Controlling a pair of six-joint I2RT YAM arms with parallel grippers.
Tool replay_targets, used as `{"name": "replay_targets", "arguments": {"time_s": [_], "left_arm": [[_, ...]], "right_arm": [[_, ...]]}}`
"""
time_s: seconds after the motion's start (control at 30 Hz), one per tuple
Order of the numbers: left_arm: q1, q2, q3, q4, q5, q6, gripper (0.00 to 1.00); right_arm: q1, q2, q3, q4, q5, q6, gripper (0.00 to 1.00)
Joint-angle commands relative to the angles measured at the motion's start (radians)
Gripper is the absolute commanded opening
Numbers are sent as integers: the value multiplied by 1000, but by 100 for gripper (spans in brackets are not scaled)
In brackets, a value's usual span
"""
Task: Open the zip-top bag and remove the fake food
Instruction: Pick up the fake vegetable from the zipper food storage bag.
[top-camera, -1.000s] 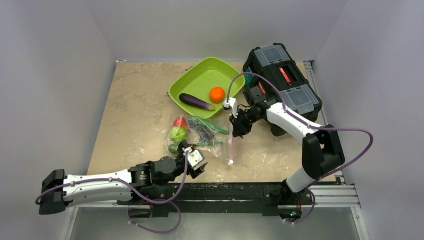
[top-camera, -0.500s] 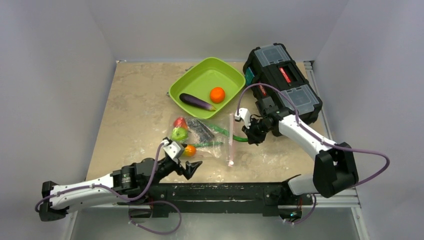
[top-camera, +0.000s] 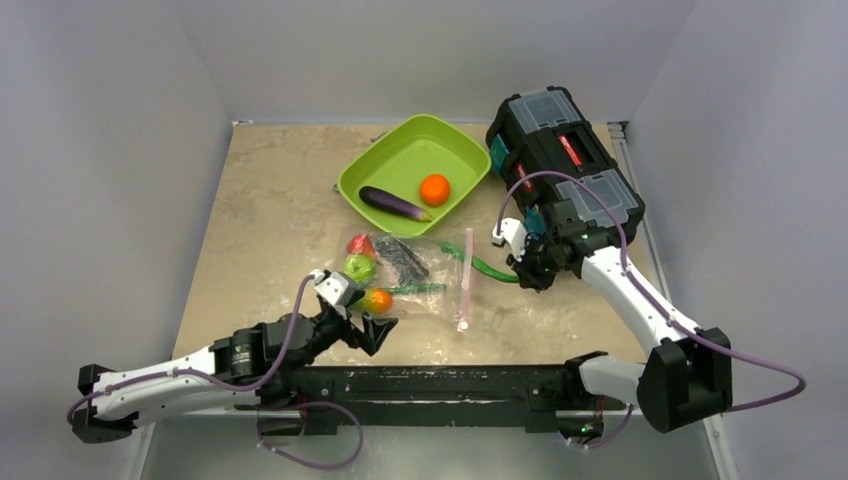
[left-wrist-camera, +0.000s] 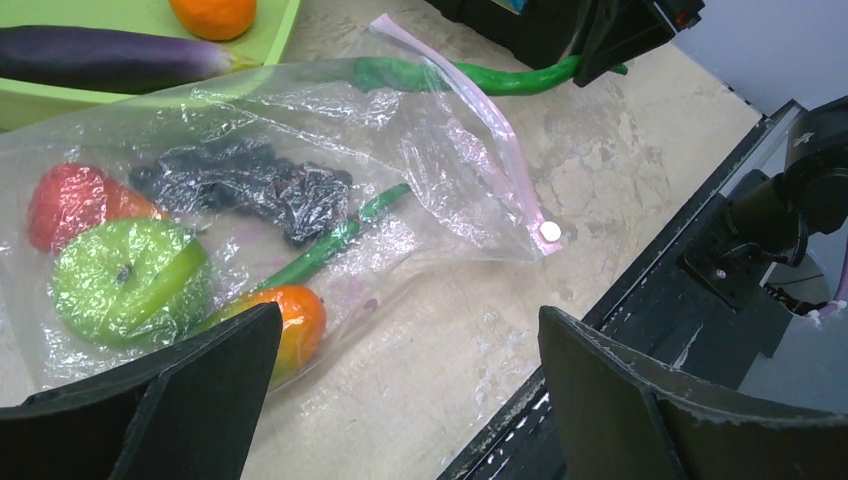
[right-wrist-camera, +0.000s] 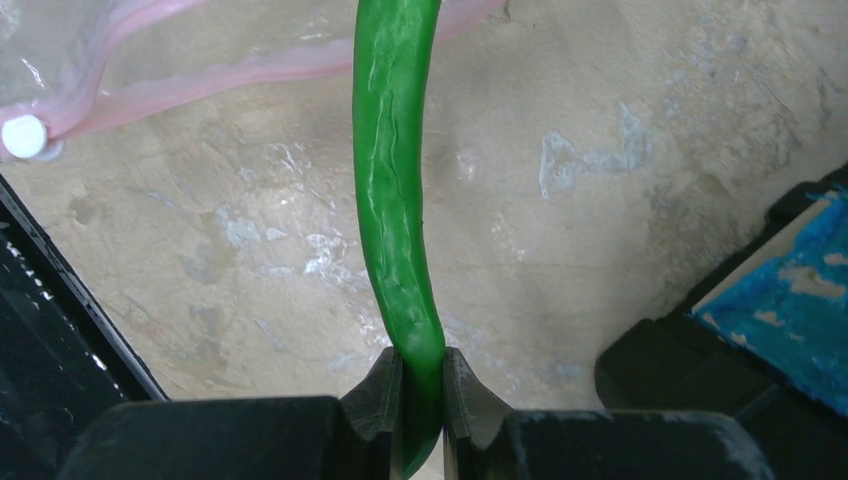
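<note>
The zip-top bag (top-camera: 425, 270) lies flat at mid-table, its pink zip strip (top-camera: 466, 281) on the right side. Inside it show a red strawberry (top-camera: 360, 245), a green apple (top-camera: 357, 267), dark grapes (top-camera: 402, 258), an orange-yellow fruit (top-camera: 378, 300) and a thin green pod (left-wrist-camera: 330, 243). My right gripper (top-camera: 527, 272) is shut on the tip of a long green pod (right-wrist-camera: 392, 200). That pod's other end lies at the bag's mouth. At the bag's near-left corner, my left gripper (left-wrist-camera: 408, 315) stands wide open, with nothing between its fingers.
The lime-green tray (top-camera: 400, 150) behind the bag holds a purple eggplant (top-camera: 393, 204) and an orange (top-camera: 434, 189). A black toolbox (top-camera: 565, 170) stands at the back right, close behind my right gripper. The black rail (top-camera: 450, 380) runs along the near edge.
My right gripper has drawn rightward, pulling the long green pod out through the bag's mouth. The left gripper has opened a little wider and risen slightly.
</note>
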Motion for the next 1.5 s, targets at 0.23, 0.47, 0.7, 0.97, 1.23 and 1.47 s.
{"name": "replay_targets", "arguments": {"time_s": [0.23, 0.47, 0.7, 0.97, 1.23, 1.47], "left_arm": [[-4, -51, 42, -37, -19, -43, 100], [-4, -84, 55, -87, -32, -53, 100], [-4, -97, 57, -103, -33, -62, 100], [-4, -99, 60, -117, -33, -68, 100], [-4, -113, 57, -129, -42, -73, 100], [-4, -117, 58, -131, -43, -72, 100]], "right_arm": [[-91, -123, -2, -100, 70, -65, 0], [-112, -165, 13, -141, 90, -73, 0], [-125, -188, 13, -156, 105, -75, 0], [-139, -213, 1, -173, 127, -81, 0], [-150, -288, -16, -232, 154, -93, 0], [-156, -352, -23, -256, 210, -77, 0]]}}
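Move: Some 24 cm ahead of the right hand and 24 cm to its left is the middle of the green bin, about 6 cm lower; the right hand already grips the green chili. The bag's zip edge lies about 12 cm to the left, level with it, and the toolbox's middle some 22 cm ahead and 7 cm to the right. From the left hand the bin is about 31 cm ahead, 6 cm to the right, 15 cm lower. Drawing the green chili out through the open mouth of the bag, the right hand travels some 7 cm to its right, quickly at first and then slower, while backing off and rising about 4 cm each. The fingers keep their pinch on the chili's end, and the wrist turns some 15 degrees, partly clockwise. ##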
